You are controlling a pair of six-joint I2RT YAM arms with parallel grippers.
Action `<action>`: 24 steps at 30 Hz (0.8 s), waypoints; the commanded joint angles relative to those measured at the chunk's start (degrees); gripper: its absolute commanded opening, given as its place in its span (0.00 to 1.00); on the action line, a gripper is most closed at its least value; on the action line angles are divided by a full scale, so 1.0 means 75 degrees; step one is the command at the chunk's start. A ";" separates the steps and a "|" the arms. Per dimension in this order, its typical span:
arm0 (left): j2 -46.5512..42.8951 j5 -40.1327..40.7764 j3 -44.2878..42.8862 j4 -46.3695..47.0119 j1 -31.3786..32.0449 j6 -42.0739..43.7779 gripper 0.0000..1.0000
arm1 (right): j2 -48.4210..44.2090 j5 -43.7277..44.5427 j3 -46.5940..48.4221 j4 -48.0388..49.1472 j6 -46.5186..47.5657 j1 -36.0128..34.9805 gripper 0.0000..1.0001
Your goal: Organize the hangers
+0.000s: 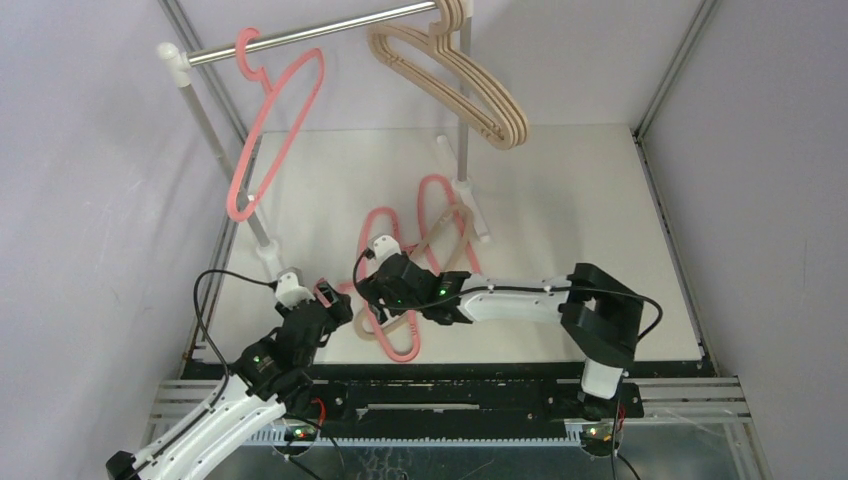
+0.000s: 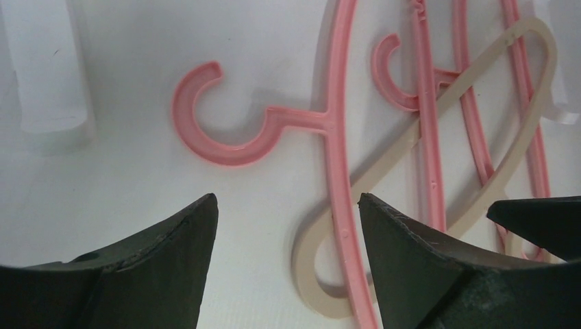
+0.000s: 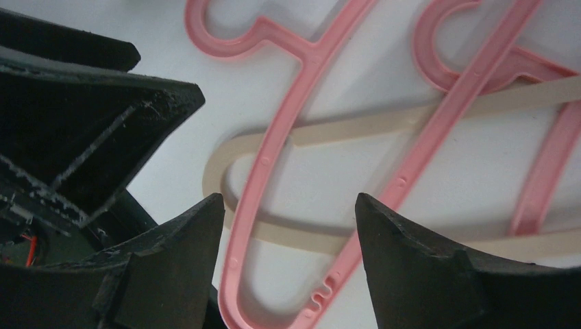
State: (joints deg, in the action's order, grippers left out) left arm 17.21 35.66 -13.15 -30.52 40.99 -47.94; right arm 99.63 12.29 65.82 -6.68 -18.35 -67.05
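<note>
Two pink hangers (image 1: 403, 348) (image 1: 432, 185) and a beige hanger (image 1: 455, 225) lie crossed in a pile on the white table. Another pink hanger (image 1: 280, 120) and several beige hangers (image 1: 460, 85) hang on the silver rail (image 1: 320, 32). My left gripper (image 1: 335, 298) (image 2: 286, 205) is open low over the pile's left edge. A pink hanger's bar (image 2: 336, 171) runs just inside its right finger, and the hook (image 2: 212, 116) lies ahead. My right gripper (image 1: 368, 295) (image 3: 288, 205) is open and straddles the rounded end of a pink hanger (image 3: 260, 205). The beige hanger (image 3: 342, 127) passes under that pink one.
The rack's white posts (image 1: 275, 255) (image 1: 465, 190) stand on the table beside the pile. The two grippers are close together; the left one (image 3: 89, 123) fills the upper left of the right wrist view. Grey walls close in both sides.
</note>
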 commanded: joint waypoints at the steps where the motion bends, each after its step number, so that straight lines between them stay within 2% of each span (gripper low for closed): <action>1: -0.0291 0.0304 0.0092 -0.0196 0.0007 -0.0378 0.81 | 0.0499 -0.0028 0.0596 0.0015 -0.0044 -0.0167 0.78; 12: -0.0495 0.0323 0.0136 -0.0159 0.0007 -0.0324 0.81 | 0.1773 -0.0028 0.1281 -0.0144 -0.0323 -0.0397 0.71; 20: -0.0564 0.0308 0.0159 -0.0154 0.0007 -0.0305 0.81 | 0.2099 -0.0040 0.1278 -0.0251 -0.0531 -0.0361 0.59; 22: -0.0560 0.0299 0.0168 -0.0141 0.0007 -0.0290 0.80 | 0.2151 -0.0023 0.1281 -0.0267 -0.0542 -0.0355 0.51; 24: -0.0588 0.0305 0.0170 -0.0137 0.0007 -0.0287 0.81 | 0.2182 0.0014 0.1278 -0.0319 -0.0610 -0.0353 0.36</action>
State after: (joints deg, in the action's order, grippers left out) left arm 13.34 36.93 -12.32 -32.36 40.99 -49.58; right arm 115.33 11.66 73.58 -8.80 -21.19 -69.49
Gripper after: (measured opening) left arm 0.806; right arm 0.467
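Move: Below the right hand, about 3 cm to its left and 2 cm back, lies the near stretch of the crossed pink hanger's bar, roughly 9 cm lower. On the table too, the brown hanger that this bar crosses has its middle some 5 cm ahead and 9 cm right; the second pink hanger is about 10 cm ahead and 13 cm right. From the left hand the same bar lies about 6 cm right, level fore-and-aft, and 7 cm below. Sinking about 8 cm onto the near part of the pink hanger's bar, the right hand drifts some 3 cm left early on and a little back, tipping about 10 degrees steeper. Its fingers come down on either side of the bar where it crosses the brown hanger, and close from wide to about half open, quickest at the end as the descent stops. ##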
